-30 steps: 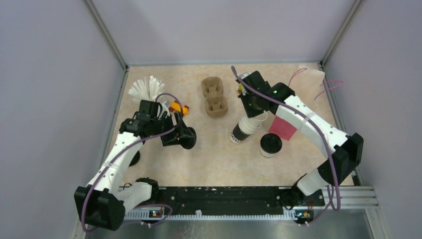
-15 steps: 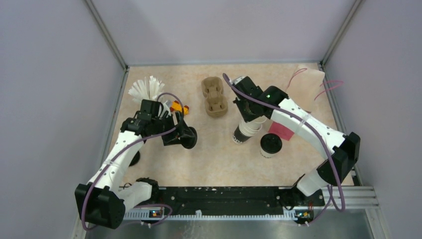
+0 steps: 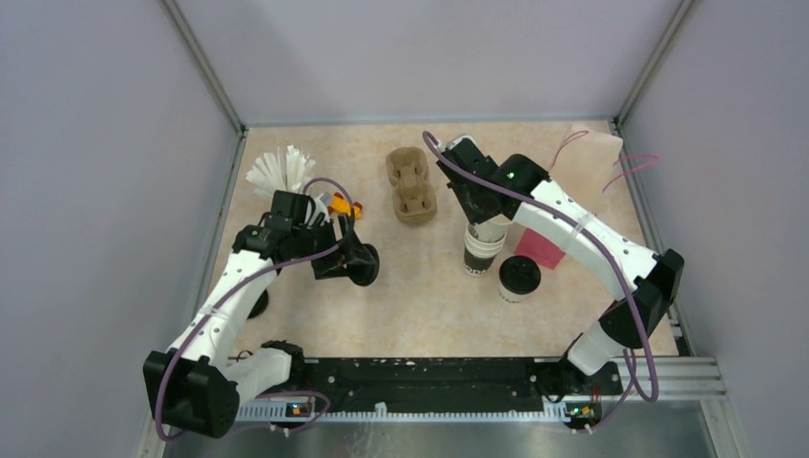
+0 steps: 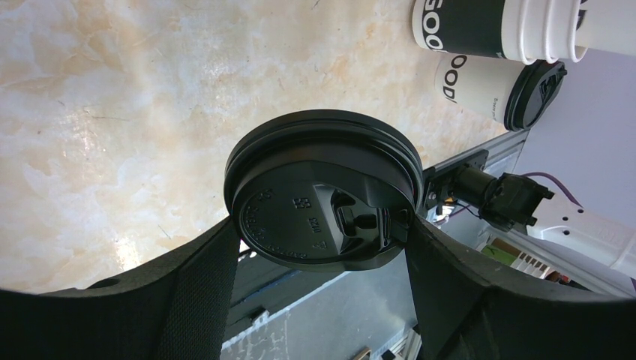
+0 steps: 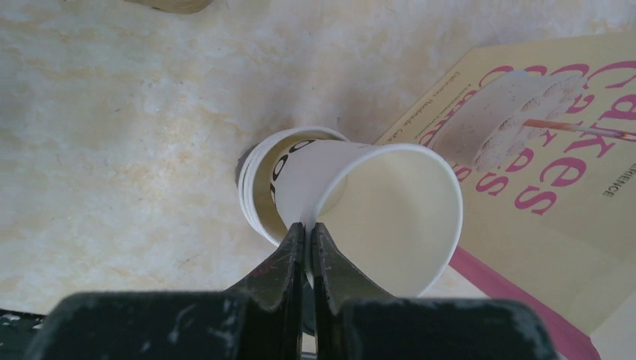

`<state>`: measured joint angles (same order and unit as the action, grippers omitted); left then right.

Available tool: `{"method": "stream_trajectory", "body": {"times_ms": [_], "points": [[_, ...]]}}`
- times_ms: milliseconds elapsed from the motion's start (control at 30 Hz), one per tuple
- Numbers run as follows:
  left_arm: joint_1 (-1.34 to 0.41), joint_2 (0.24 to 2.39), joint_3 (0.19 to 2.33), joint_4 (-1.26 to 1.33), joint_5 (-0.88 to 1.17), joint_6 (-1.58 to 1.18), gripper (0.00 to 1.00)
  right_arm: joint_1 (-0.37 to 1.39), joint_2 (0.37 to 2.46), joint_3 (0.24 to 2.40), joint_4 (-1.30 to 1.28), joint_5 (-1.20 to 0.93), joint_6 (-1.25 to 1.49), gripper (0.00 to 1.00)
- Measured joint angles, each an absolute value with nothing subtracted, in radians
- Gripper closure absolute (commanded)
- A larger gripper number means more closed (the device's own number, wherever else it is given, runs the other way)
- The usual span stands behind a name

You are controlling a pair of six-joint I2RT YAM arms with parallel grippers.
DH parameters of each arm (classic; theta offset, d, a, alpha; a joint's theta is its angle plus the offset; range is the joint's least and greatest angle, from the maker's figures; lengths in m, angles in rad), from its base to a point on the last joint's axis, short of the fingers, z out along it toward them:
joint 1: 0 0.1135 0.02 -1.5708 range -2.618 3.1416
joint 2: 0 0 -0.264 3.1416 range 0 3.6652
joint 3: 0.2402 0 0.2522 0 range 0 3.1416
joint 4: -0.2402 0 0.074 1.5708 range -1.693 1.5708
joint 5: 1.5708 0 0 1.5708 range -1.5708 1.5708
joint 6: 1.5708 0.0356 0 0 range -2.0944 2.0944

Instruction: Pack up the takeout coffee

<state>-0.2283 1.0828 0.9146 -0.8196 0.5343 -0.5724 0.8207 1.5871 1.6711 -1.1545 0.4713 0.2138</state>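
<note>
A stack of paper cups (image 3: 483, 250) stands about upright right of the table's middle, white above a dark band. My right gripper (image 5: 308, 229) is shut on the white rim of the topmost cup (image 5: 390, 214), which sits tilted in the rest of the stack (image 5: 259, 187). Next to the stack stands a cup with a black lid (image 3: 520, 277). My left gripper (image 4: 322, 229) is shut on a loose black lid (image 4: 322, 191), held on edge above the table at the left (image 3: 358, 260). The left wrist view also shows the stack (image 4: 495, 26) and the lidded cup (image 4: 487, 86).
A brown pulp two-hole tray (image 3: 411, 184) lies at the back middle. A beige cup of white sticks (image 3: 281, 172) and an orange item (image 3: 343, 205) are at the back left. A pink-edged cake paper bag lies under the right arm. The enclosure walls stand close.
The right gripper swung the cup stack from leaning to about upright and rose slightly. The left arm with the lid barely moved.
</note>
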Motion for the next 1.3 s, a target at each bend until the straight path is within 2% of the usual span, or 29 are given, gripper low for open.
{"method": "stream_trajectory", "body": {"times_ms": [300,567,800,967,1300], "points": [[-0.23,1.083,0.928,-0.824,0.529,-0.572,0.25,0.833,1.602,1.916,-1.279,0.451,0.253,1.0],[-0.23,1.082,0.99,-0.85,0.464,-0.571,0.25,0.954,1.653,2.103,-1.336,0.422,0.305,1.0],[-0.23,1.068,1.095,-0.922,0.269,-0.554,0.25,1.107,1.753,2.091,-1.29,0.392,0.37,1.0],[-0.23,1.039,1.114,-0.966,0.146,-0.546,0.25,1.145,1.763,1.961,-1.21,0.368,0.405,1.0],[-0.232,1.017,1.09,-1.007,0.089,-0.547,0.25,1.168,1.765,1.77,-1.097,0.366,0.476,1.0]]}}
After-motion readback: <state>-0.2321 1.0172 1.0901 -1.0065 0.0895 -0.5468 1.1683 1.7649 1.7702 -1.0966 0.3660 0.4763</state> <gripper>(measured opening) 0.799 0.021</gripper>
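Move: My right hand pinches the left side of the top cup's rim, its base still inside the cup stack, which stands some 2 cm ahead, 2 cm right and 11 cm below. The clear table spot for it lies about 12 cm left, 7 cm back and 17 cm below; the lidded cup is 9 cm right and 4 cm back, the carton tray 14 cm left and 21 cm ahead. From my left hand, holding a black lid, that spot is roughly 12 cm right, level, 11 cm below. I draw the top cup up out of the stack with my right hand, about 9 cm, then swing it some 15 cm left and 9 cm back over open table, sinking about 12 cm from the peak towards the clear spot with the rim pinch kept. Meanwhile my left hand clears the way: it takes its lid some 7 cm left and a little up, rolling its left side up about 20 degrees. ##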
